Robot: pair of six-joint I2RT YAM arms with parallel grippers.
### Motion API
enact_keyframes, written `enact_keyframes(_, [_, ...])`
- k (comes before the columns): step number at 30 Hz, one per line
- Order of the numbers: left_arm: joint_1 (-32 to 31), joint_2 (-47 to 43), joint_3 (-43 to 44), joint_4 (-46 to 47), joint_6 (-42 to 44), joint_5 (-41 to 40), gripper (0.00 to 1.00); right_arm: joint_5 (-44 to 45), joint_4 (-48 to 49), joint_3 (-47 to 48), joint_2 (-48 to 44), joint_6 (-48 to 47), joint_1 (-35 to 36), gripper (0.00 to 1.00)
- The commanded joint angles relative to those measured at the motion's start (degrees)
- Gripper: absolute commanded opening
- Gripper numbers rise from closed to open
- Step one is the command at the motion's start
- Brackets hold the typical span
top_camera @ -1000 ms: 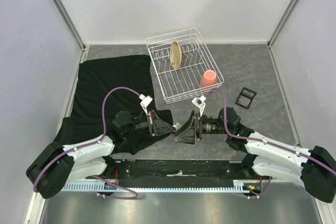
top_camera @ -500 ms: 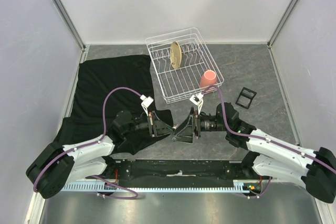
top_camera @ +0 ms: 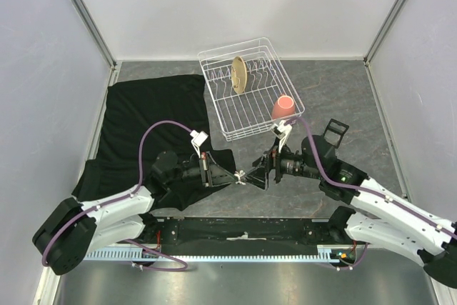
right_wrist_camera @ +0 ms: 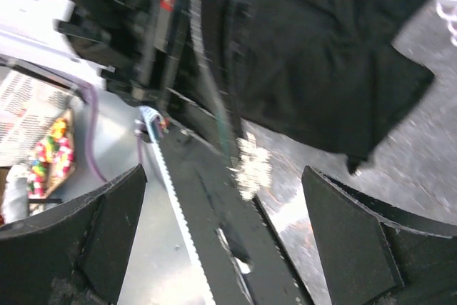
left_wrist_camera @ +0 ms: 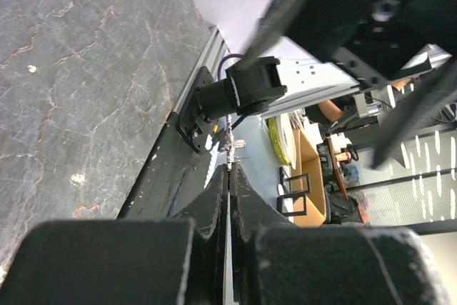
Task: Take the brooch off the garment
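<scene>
The black garment (top_camera: 146,116) lies crumpled on the left of the grey table, and its dark folds (right_wrist_camera: 321,55) fill the top of the right wrist view. My left gripper (top_camera: 233,176) is shut on the brooch (top_camera: 241,176), a tiny whitish piece at its fingertips, just past the garment's near right corner. The left wrist view has the left gripper (left_wrist_camera: 230,169) pressed together with the small brooch (left_wrist_camera: 230,146) sticking out. My right gripper (top_camera: 257,174) faces it, open. Between the wide-apart jaws of the right gripper (right_wrist_camera: 224,171) the brooch (right_wrist_camera: 250,166) shows as a blurred pale speck.
A white wire dish rack (top_camera: 250,116) stands behind the grippers, holding an upright tan plate (top_camera: 238,74) and a pink cup (top_camera: 284,108). A small black square frame (top_camera: 334,132) lies to the right. Grey walls enclose the table on three sides.
My right gripper has drawn back to the right, away from the left fingertips, and its wrist has swung round. The left gripper has stayed shut and nearly still.
</scene>
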Motion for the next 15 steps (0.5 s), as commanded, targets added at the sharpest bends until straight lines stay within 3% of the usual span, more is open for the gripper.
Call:
enact_keyframes(1, [-0.29,-2.05,1.68,1.52,-3.53,1.90,0.02,4.29,-2.80,-2.43,2.07,-3.72,0.01,0.96])
enact_keyframes(3, [-0.30,-2.84,1.77,0.99,-3.89,1.64,0.02,5.07,-1.04,-3.32,2.17,-2.67,0.01,0.92])
enact_keyframes(6, [-0.30,-3.46,2.03,-0.94,-3.80,0.67,0.02,3.94,5.08,-6.73,1.55,1.19,0.01,0.76])
enact_keyframes(11, [-0.30,-2.67,2.47,-2.70,-3.97,-0.03,0.02,2.87,11.27,-8.51,2.69,3.75,0.01,0.71])
enact_keyframes(15, [-0.30,-2.49,2.38,-3.14,-4.06,-0.39,0.02,2.70,12.07,-8.69,3.65,4.10,0.01,0.61])
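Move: The brooch sticks out of the left hand's shut fingertips, about 2 cm to that hand's right and level with it. From the open right hand it lies roughly 6 cm below and 3 cm to the left, neither ahead nor back. The dish rack is some 25 cm ahead of the right hand and 18 cm below, straight out; the garment's middle is about 30 cm left, 8 cm ahead and 22 cm below. The right hand sinks about 6 cm towards the brooch in the left fingertips, its fingers closing partway. ##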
